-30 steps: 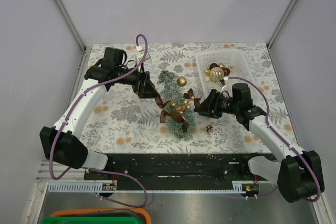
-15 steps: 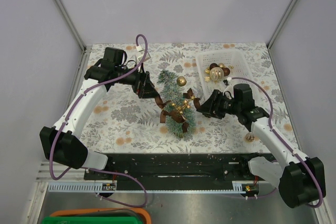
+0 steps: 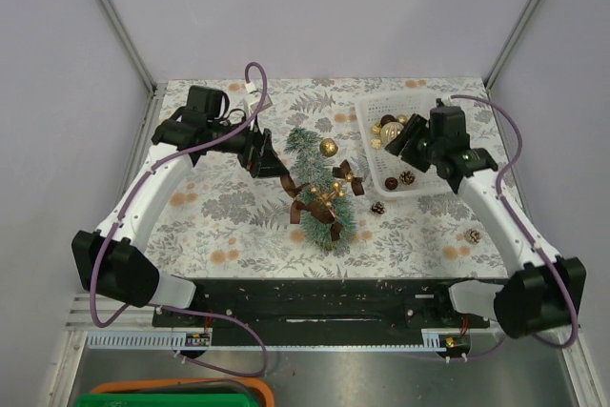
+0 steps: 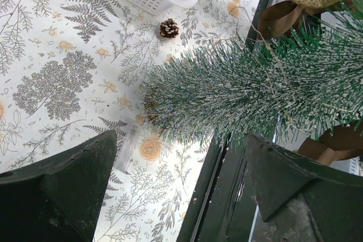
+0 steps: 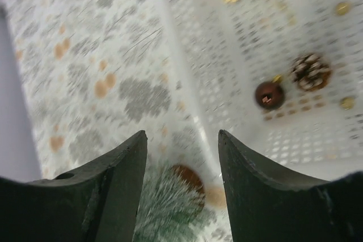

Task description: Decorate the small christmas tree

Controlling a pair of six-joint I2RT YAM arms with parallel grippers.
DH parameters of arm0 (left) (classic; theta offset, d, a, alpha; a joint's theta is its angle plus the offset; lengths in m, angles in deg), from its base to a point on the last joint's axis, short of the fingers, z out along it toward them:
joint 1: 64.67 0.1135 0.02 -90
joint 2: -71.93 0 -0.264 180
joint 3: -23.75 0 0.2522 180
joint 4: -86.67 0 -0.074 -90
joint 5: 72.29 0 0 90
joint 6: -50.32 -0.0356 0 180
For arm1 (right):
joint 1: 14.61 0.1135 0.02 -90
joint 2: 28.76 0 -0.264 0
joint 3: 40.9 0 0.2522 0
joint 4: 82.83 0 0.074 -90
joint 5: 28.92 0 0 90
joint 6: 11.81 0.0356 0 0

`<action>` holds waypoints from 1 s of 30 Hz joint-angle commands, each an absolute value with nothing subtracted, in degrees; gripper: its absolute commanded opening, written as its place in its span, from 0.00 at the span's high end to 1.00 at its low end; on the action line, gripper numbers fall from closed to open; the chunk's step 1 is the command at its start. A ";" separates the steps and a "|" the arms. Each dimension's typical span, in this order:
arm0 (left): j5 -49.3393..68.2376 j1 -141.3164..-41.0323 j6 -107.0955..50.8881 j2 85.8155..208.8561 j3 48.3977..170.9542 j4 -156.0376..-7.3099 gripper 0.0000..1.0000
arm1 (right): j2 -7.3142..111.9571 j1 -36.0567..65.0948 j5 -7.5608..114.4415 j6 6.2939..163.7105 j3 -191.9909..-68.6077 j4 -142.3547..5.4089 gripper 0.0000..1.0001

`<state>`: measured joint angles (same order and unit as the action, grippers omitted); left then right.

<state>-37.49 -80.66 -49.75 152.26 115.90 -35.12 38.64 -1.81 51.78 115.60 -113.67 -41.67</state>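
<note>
The small christmas tree (image 3: 319,193) is in the middle of the table, frosted green, with brown bows (image 3: 307,207) and a gold bauble (image 3: 328,147) on it. My left gripper (image 3: 272,164) is just left of the tree, open and empty. In the left wrist view the bristles (image 4: 238,92) fill the space ahead of the open gripper (image 4: 181,140). My right gripper (image 3: 405,140) hovers over the white basket (image 3: 434,102). It is open in its wrist view (image 5: 181,134), with nothing between the fingers. A brown bauble (image 5: 269,94) and a pine cone (image 5: 311,72) lie in the basket.
Loose pine cones lie on the leaf-print cloth, one right of the tree (image 3: 377,208) and one near the right arm (image 3: 473,235). The basket also holds a large pale bauble (image 3: 391,129) and small gold ones. Grey walls enclose the table; a black rail (image 3: 324,297) runs along its near edge.
My right arm has swung away from the tree's right side to the back right, over the basket. The left arm and the tree have stayed in place.
</note>
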 commanded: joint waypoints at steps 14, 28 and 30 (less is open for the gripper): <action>-39.77 -77.77 -52.08 150.77 116.70 -36.24 0.01 | 78.90 -4.50 87.00 112.73 -134.20 -33.56 0.41; -40.03 -76.98 -52.87 150.33 115.82 -36.15 0.01 | 85.24 -4.76 81.82 111.94 -135.35 -35.58 0.69; -40.03 -77.07 -52.78 150.33 115.99 -36.24 0.01 | 84.01 -5.11 81.56 111.94 -135.35 -36.11 0.82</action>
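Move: The pine cone in the basket lies about 8 cm ahead of my empty right hand, 8 cm to its right and 20 cm below. A brown ball sits some 4 cm to the left of that cone and 2 cm nearer me; the big striped bauble is roughly 11 cm beyond the cone and 4 cm to its left. A loose cone lies on the table almost straight under this hand. From my left hand the basket cone is some 32 cm right, 13 cm ahead and 25 cm below. I swing my right hand forward and right over the basket, then plunge it in, about 19 cm down altogether, coming down between the striped bauble and the pine cone. On the way the wrist tips by some 45 degrees so the half-open fingers point down, and at the bottom I draw them most of the way shut just over the cone, at its gold hanging thread. ##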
